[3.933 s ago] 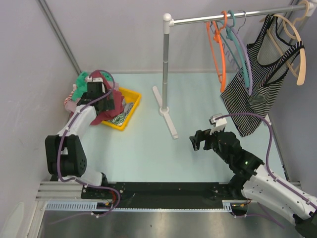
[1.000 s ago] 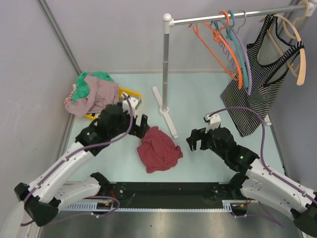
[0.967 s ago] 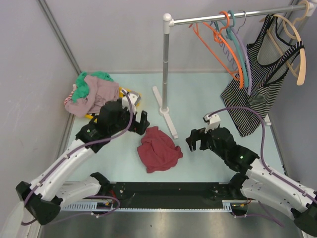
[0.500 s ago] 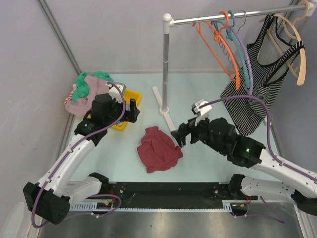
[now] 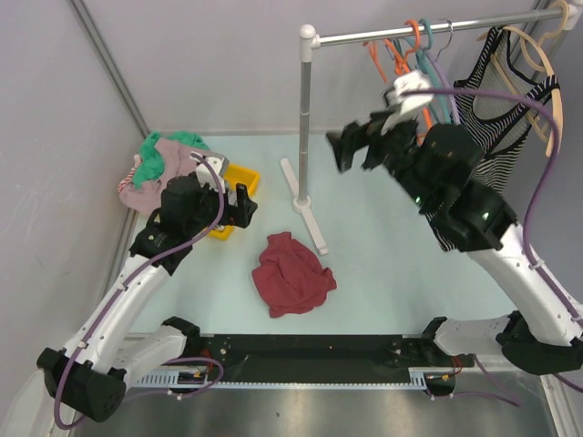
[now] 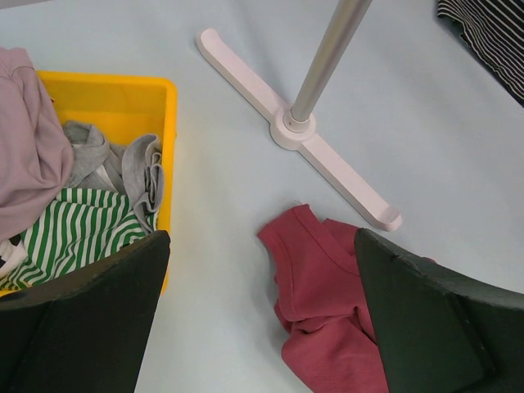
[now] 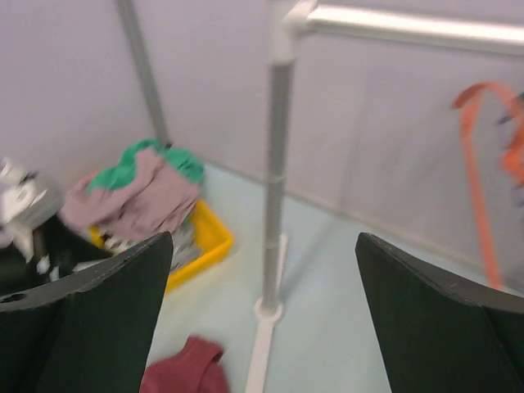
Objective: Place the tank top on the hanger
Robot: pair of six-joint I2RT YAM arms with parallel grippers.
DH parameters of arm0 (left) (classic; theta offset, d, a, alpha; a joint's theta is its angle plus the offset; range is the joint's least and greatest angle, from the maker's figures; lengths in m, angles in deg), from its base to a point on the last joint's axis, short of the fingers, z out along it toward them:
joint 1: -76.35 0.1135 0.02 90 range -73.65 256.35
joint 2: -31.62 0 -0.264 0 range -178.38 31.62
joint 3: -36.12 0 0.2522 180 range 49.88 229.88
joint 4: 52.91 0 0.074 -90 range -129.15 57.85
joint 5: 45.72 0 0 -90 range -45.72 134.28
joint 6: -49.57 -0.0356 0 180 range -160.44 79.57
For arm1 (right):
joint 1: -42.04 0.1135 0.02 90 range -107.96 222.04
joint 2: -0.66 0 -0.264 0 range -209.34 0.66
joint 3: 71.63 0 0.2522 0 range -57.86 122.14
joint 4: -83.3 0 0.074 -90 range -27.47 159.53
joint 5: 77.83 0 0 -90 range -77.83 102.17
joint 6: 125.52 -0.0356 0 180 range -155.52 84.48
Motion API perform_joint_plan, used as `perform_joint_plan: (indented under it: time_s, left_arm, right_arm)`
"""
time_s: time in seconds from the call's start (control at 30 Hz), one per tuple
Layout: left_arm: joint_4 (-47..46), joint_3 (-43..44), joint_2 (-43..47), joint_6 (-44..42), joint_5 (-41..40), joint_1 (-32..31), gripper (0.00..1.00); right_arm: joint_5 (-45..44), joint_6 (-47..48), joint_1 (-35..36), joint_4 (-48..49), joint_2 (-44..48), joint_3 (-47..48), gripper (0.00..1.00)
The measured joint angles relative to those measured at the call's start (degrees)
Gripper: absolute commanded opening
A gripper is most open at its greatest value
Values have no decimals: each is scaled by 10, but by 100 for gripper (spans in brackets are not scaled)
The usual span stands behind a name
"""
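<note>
The maroon tank top (image 5: pixel 293 275) lies crumpled on the pale table, between the two arms. It also shows in the left wrist view as the tank top (image 6: pixel 336 303) and at the bottom of the right wrist view as the tank top (image 7: pixel 184 372). The orange hanger (image 5: pixel 412 33) hangs on the rail, mostly hidden behind my right arm. In the blurred right wrist view the hanger (image 7: pixel 479 164) is at the right. My left gripper (image 5: pixel 244 208) hovers open and empty above the table, up-left of the top. My right gripper (image 5: pixel 351 146) is raised high beside the rail, open and empty.
A yellow bin (image 5: pixel 241 177) with a heap of clothes (image 5: pixel 168 168) stands at the back left. The rack's post (image 5: pixel 305 118) and white foot (image 5: pixel 310 223) stand mid-table. Teal and lilac hangers (image 5: pixel 428 50) and a striped top (image 5: pixel 496 100) on a wooden hanger share the rail.
My right arm has risen from table height up to the rail near the hangers. My left gripper drew back toward the bin. The tank top lies still where it was released.
</note>
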Motion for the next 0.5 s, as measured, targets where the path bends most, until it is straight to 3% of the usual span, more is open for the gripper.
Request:
perform_joint_plan:
  time_s: [0.27,0.5]
  left_arm:
    - [0,0,12,0,3,0,99]
    - [0,0,12,0,12,0,100]
  right_arm:
    - [82,-2,-182,-106,-142,278,97]
    - [153,-28,-274,-188,-205,314,95]
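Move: Ahead of the right hand's open, empty fingers, the nearest orange hanger hangs from the rod about 20 cm farther out and 13 cm to the right, roughly at hand height. The teal hangers hang some 5 cm to the right of it, level with it in depth; the rack's upright post stands about 19 cm ahead of the hand and 11 cm to its left. From the left hand the orange hanger is some 17 cm ahead, 36 cm to the right and 24 cm higher. Swinging forward about 12 cm and to the right some 8 cm, the right hand closes in on the orange hanger. It first rises about 6 or 7 cm, then sinks back most of that. The wrist turns roughly 10 degrees clockwise and ends with the fingers tipping down a little, still wide open and short of a grasp. ##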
